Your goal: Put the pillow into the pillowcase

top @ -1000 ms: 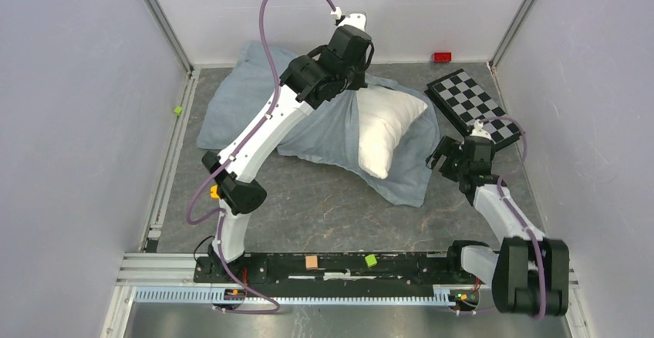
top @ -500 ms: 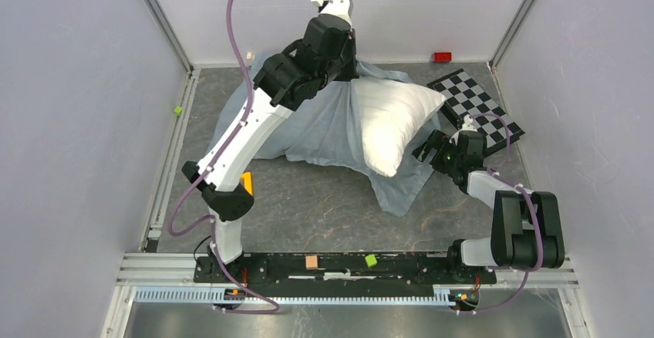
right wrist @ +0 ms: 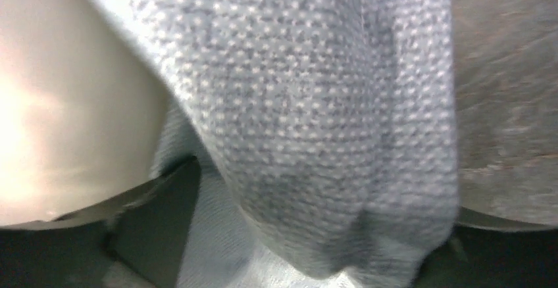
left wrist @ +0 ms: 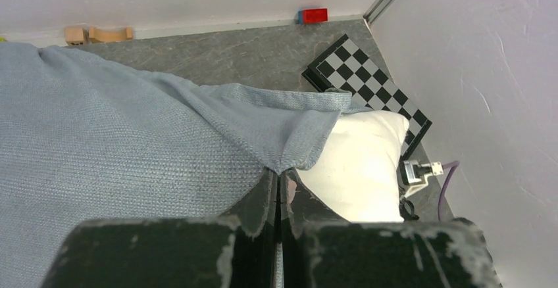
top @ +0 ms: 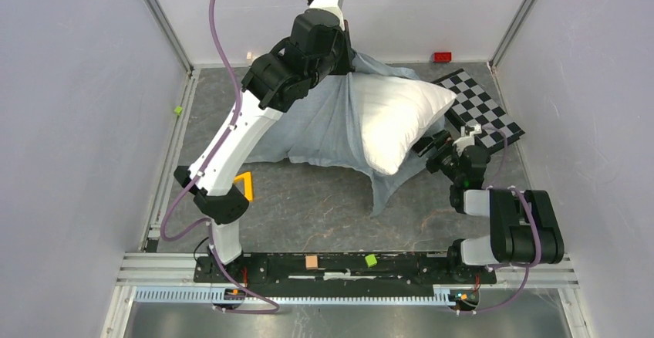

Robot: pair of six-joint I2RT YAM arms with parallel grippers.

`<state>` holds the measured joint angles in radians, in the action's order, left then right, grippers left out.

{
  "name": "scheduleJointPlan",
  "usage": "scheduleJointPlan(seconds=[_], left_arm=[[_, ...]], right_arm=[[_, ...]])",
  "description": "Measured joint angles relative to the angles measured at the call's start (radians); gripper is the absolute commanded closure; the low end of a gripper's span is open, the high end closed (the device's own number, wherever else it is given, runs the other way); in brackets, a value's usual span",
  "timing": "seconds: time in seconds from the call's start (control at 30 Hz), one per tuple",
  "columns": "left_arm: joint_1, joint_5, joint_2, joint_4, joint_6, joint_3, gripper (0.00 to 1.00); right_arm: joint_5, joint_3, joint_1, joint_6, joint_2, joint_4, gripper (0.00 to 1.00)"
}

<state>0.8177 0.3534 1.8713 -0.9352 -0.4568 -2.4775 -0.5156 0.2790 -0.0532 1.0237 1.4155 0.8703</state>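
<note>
The plump white pillow (top: 397, 118) sticks halfway out of the blue-grey pillowcase (top: 324, 122), raised and tilted at the back right. My left gripper (top: 348, 66) hangs high near the back wall, shut on the pillowcase's upper hem. The left wrist view shows its jaws (left wrist: 279, 181) pinching that hem, the pillow (left wrist: 362, 163) just beyond them. My right gripper (top: 433, 149) sits low at the pillow's near right edge, open wide. In the right wrist view a thick fold of pillowcase (right wrist: 316, 104) fills the gap between its fingers, with the pillow (right wrist: 66, 104) at the left.
A black-and-white checkered board (top: 482, 106) lies at the back right, partly under the pillow. A red block (top: 442, 57) sits by the back wall, wooden blocks (left wrist: 99, 35) at the back left. A green cube (top: 177, 110) rests on the left rail. Walls close in on three sides.
The left arm has lifted the pillowcase hem up, raising the pillow. The right arm has folded back, its gripper sliding left against the pillow's lower edge.
</note>
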Motion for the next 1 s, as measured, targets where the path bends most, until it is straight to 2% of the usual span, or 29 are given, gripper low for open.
scheduleJointPlan(seconds=[0.03,0.07,0.1,0.13,0.23,0.3,0.37,0.5,0.6,0.7,0.73,0.83,1.0], left_arm=[[-0.002,0.0,0.0,0.003,0.0,0.0,0.97],[-0.004,0.0,0.0,0.006,0.0,0.0,0.97],[-0.007,-0.001,0.0,0.01,0.0,0.0,0.97],[-0.01,-0.003,0.0,0.012,0.0,-0.001,0.97],[-0.019,-0.015,0.0,0.018,0.002,-0.012,0.98],[-0.027,-0.011,0.0,0.029,0.012,-0.031,0.98],[-0.04,-0.003,-0.002,0.065,0.034,-0.045,0.97],[-0.061,0.01,-0.017,0.157,0.084,-0.046,0.97],[-0.061,0.004,-0.018,0.222,0.102,-0.074,0.97],[-0.066,0.007,-0.028,0.264,0.108,-0.092,0.97],[-0.075,0.008,-0.035,0.274,0.108,-0.092,0.97],[-0.103,-0.015,-0.046,0.287,0.098,-0.088,0.97],[-0.125,-0.155,-0.056,0.307,-0.005,-0.068,0.97]], right_arm=[[-0.006,-0.01,0.0,0.016,-0.009,0.021,0.51],[-0.017,-0.021,0.0,0.045,-0.028,0.048,0.78],[-0.031,-0.026,0.0,0.071,-0.055,0.062,0.97],[-0.044,-0.024,0.0,0.095,-0.089,0.067,1.0],[-0.086,0.061,0.0,0.119,-0.197,-0.006,1.0],[-0.097,0.235,0.0,0.068,-0.254,-0.197,1.0],[-0.094,0.459,-0.001,0.009,-0.268,-0.377,1.0],[-0.084,1.088,-0.012,-0.072,-0.179,-0.632,1.0],[-0.088,1.492,-0.008,-0.077,-0.068,-0.676,1.0],[-0.09,1.788,-0.008,-0.054,0.033,-0.697,1.0],[-0.09,1.834,-0.008,-0.037,0.052,-0.682,1.0],[-0.089,1.838,-0.008,-0.003,0.057,-0.66,1.0],[-0.064,1.905,-0.063,0.044,0.132,-0.67,1.0]])
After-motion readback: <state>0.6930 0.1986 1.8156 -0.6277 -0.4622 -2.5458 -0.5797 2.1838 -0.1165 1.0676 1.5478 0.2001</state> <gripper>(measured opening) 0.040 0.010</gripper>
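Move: The right-hand edge of the pillowcase hangs almost between my open right fingers, about 2 cm ahead of them. From that hand the white pillow bulges some 10 cm to the left, 5 ahead and a little above; the chessboard lies about 13 cm ahead, 13 to the right and 10 below. My left hand still holds the case's rim high up: the pillow is about 12 cm to its right, 2 ahead and well below, the edge at my right fingers roughly 23 to its right, level fore and aft. I shut my right fingers on the pillowcase's edge and at once fling that hand almost straight up, fast, by about 60 cm, tipping the fingers up some 60 degrees, then hold it high. My left hand keeps its pinch on the rim and follows upward about 12 cm, its fingers tipping up as well. ##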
